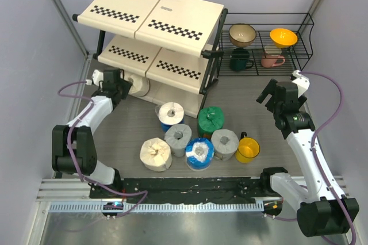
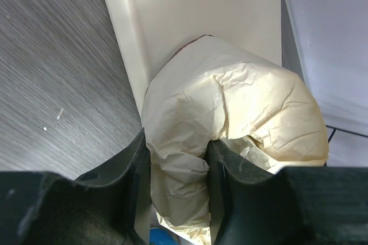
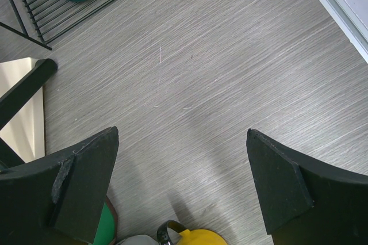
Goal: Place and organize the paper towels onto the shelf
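My left gripper [image 1: 122, 87] [image 2: 177, 147] is shut on the twisted top of a cream paper towel roll [image 1: 138, 87] [image 2: 259, 118]. It holds the roll on its side at the left end of the shelf's [image 1: 150, 12] low tier, under a cream panel [image 2: 190, 9]. Several more rolls stand on the table in front of the shelf: blue-and-white [image 1: 171, 114], green [image 1: 211, 121], two grey [image 1: 178, 140] [image 1: 224, 144], another blue-and-white [image 1: 199, 153] and a cream one [image 1: 156, 153]. My right gripper [image 1: 269, 96] [image 3: 182, 136] hangs open over bare table, right of the rolls.
A yellow mug [image 1: 248, 149] [image 3: 198, 238] stands beside the right grey roll. A black wire rack [image 1: 299, 38] [image 3: 57, 15] with bowls and mugs sits at the back right. The shelf's black leg [image 3: 26, 92] shows at the left of the right wrist view.
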Controlling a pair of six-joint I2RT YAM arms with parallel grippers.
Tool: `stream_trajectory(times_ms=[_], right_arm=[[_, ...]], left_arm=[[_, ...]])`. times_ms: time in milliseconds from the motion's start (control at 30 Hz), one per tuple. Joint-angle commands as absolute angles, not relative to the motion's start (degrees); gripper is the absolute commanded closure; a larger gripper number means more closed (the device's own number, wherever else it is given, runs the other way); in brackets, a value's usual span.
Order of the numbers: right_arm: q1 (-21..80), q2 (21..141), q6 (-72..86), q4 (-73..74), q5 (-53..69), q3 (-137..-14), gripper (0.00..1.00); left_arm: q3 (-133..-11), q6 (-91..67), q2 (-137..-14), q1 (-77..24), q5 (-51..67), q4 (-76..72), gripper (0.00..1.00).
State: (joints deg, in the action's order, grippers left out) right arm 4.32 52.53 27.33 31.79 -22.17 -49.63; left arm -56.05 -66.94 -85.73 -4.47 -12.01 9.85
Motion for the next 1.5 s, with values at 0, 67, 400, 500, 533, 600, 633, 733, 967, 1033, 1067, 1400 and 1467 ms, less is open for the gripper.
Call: stream_trajectory(times_ms=[0, 67, 400, 500, 533, 600, 633, 733, 967, 1033, 1067, 1400, 1467], right_arm=[[4.4, 51.9, 27.4, 31.0, -22.1, -51.2, 0.02], [4.3, 51.9, 27.3, 31.0, -22.0, -51.4, 0.02], [4.4, 51.8, 26.5, 31.8, -22.1, -52.3, 0.02], [4.3, 51.8, 26.5, 31.9, -22.0, -52.0, 0.02], [4.4, 51.9, 26.5, 31.9, -21.8, -52.0, 0.02], [4.4, 51.9, 26.5, 31.9, -21.3, -51.9, 0.02], [4.4, 51.9, 26.5, 31.8, -20.9, -52.0, 0.02], [4.4, 52.1, 26.7, 31.9, -20.7, -52.1, 0.02], [4.3, 51.8, 27.1, 32.2, -19.4, -52.5, 0.02], [4.3, 51.6, 27.1, 32.3, -19.2, -52.7, 0.02], [4.3, 51.6, 27.1, 32.5, -19.2, -52.7, 0.02], [4.3, 50.5, 25.8, 33.1, -19.2, -53.8, 0.02], [4.4, 50.6, 25.6, 33.2, -19.2, -53.9, 0.02]], left_arm=[[-60.6, -68.4, -86.5, -3.2, -12.7, 5.0, 0.72], [-61.7, -68.7, -88.1, -3.0, -12.0, 4.5, 0.71], [-64.7, -70.8, -93.2, -2.8, -9.3, 3.0, 0.42], [-63.9, -70.7, -92.7, -2.8, -9.0, 2.3, 0.28], [-63.6, -70.4, -92.6, -2.6, -8.7, 2.1, 0.27], [-63.2, -70.1, -92.3, -2.3, -7.7, 2.2, 0.25], [-62.9, -70.1, -92.0, -2.0, -7.5, 2.2, 0.25], [-61.3, -70.8, -90.5, -1.4, -6.2, 1.8, 0.25], [-57.9, -71.7, -86.1, -0.4, -3.4, 1.1, 0.23], [-57.0, -71.9, -85.0, -0.4, -2.9, 1.1, 0.23], [-56.8, -71.9, -83.9, -0.4, -2.3, 1.1, 0.23], [-52.3, -67.9, -70.3, -0.3, -0.6, 16.9, 0.22], [-51.4, -66.5, -67.3, -0.3, -0.4, 20.6, 0.2]])
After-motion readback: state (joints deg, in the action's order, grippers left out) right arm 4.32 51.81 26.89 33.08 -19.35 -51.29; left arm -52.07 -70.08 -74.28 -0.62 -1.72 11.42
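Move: The left hand already holds a cream paper towel; the spot for it, the left part of the bottom shelf, lies about 5 cm ahead, 3 cm right and some 8 cm below. The blue-white paper towel stands roughly 10 cm back and 15 cm right of the hand, the other cream one about 24 cm back and 9 cm right. From the idle right hand, that shelf spot is about 15 cm ahead and 55 cm left. The left hand pushes the paper towel 4 cm forward onto the shelf, opens, then backs off 7 cm, rising. ##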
